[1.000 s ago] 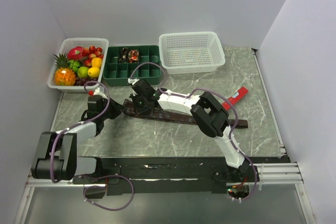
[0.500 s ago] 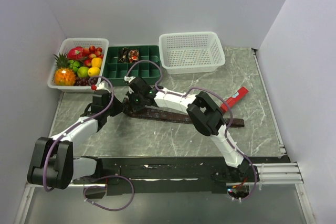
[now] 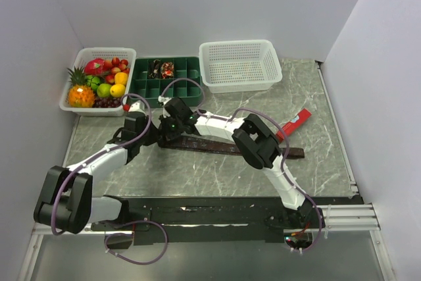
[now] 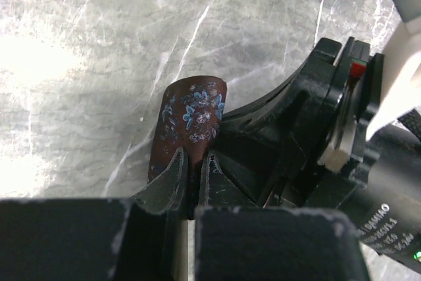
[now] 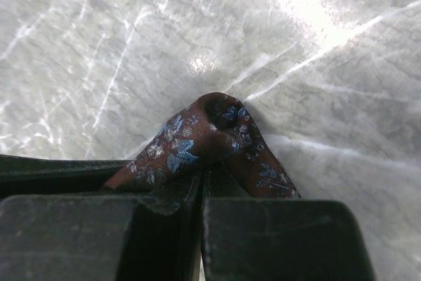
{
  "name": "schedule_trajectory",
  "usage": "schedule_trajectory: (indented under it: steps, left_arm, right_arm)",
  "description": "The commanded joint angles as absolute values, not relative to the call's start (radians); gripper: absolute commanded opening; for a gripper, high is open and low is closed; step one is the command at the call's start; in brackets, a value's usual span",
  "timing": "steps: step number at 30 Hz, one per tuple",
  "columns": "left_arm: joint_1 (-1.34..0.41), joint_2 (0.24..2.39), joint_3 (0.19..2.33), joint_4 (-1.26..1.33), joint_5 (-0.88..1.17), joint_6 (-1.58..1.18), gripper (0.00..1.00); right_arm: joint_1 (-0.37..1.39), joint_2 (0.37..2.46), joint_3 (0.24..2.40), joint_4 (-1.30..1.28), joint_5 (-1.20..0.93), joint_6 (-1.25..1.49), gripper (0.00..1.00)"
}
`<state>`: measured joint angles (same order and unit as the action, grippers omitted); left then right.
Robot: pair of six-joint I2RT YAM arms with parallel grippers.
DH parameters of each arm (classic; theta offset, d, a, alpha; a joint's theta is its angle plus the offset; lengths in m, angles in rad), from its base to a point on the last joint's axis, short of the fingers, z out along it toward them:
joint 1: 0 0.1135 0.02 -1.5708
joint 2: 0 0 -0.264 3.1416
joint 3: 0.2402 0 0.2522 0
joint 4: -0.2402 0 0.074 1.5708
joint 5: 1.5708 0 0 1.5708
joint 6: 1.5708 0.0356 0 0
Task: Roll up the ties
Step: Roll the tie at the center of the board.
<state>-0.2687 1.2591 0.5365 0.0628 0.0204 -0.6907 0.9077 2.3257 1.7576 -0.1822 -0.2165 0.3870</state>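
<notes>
A dark brown tie (image 3: pixel 220 147) with blue flowers lies stretched across the marble table, its narrow end (image 3: pixel 299 153) at the right. Both grippers meet at its left end. My left gripper (image 3: pixel 152 137) is shut on the folded-over end of the tie (image 4: pixel 195 111), with the fingers (image 4: pixel 172 177) pinching the fabric. Right beside it, my right gripper (image 3: pixel 166 134) is shut on a raised fold of the same tie (image 5: pixel 200 137). Rolled dark ties (image 3: pixel 162 68) sit in the green tray (image 3: pixel 164 90) at the back.
A white basket of fruit (image 3: pixel 97 81) stands at the back left and a white mesh basket (image 3: pixel 240 65) at the back right. A small red bar (image 3: pixel 295 123) lies on the table right of the right arm.
My left gripper has stayed at the tie's left end beside the right gripper. The tie's narrow end has slid slightly left.
</notes>
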Motion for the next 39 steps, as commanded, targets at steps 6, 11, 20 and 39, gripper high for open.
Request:
schedule_trajectory:
  steps: [6, 11, 20, 39]
  left_arm:
    - [-0.348, 1.315, 0.603, 0.052, -0.05, -0.686, 0.01]
    - [-0.406, 1.322, 0.641, 0.003, -0.15, -0.686, 0.01]
    - [-0.482, 1.397, 0.721, -0.116, -0.299, -0.686, 0.01]
    - [-0.578, 1.446, 0.749, -0.071, -0.33, -0.675, 0.01]
  right_arm:
    - [0.874, 2.27, 1.655, -0.1, -0.268, 0.425, 0.0]
    - [0.874, 2.221, 1.687, -0.209, -0.209, 0.373, 0.0]
    - [0.87, 2.169, 1.73, -0.345, -0.115, 0.333, 0.0]
    - [0.761, 1.95, 1.476, -0.244, -0.176, 0.368, 0.0]
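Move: The left gripper already pinches the tie roll at its fingertips; the flat tie strip it is rolled onto starts right beside it, about 5 cm to the right and 2 below. For the shut right gripper, the roll lies some 3 cm left and about level ahead. From the left hand, the strip's loose end is roughly 54 cm right and 5 back, the red box 52 right and 6 ahead, the green tray about 23 ahead and 2 right. Keep the tie roll pinched and bring the left gripper about 4 cm right along the strip, easing down 1 cm, while rolling the wrist some 15 degrees, left side rising. Meanwhile draw the shut right gripper away from the roll, about 10 cm right: first low over the strip, then lifting about 4 cm in the last part. ##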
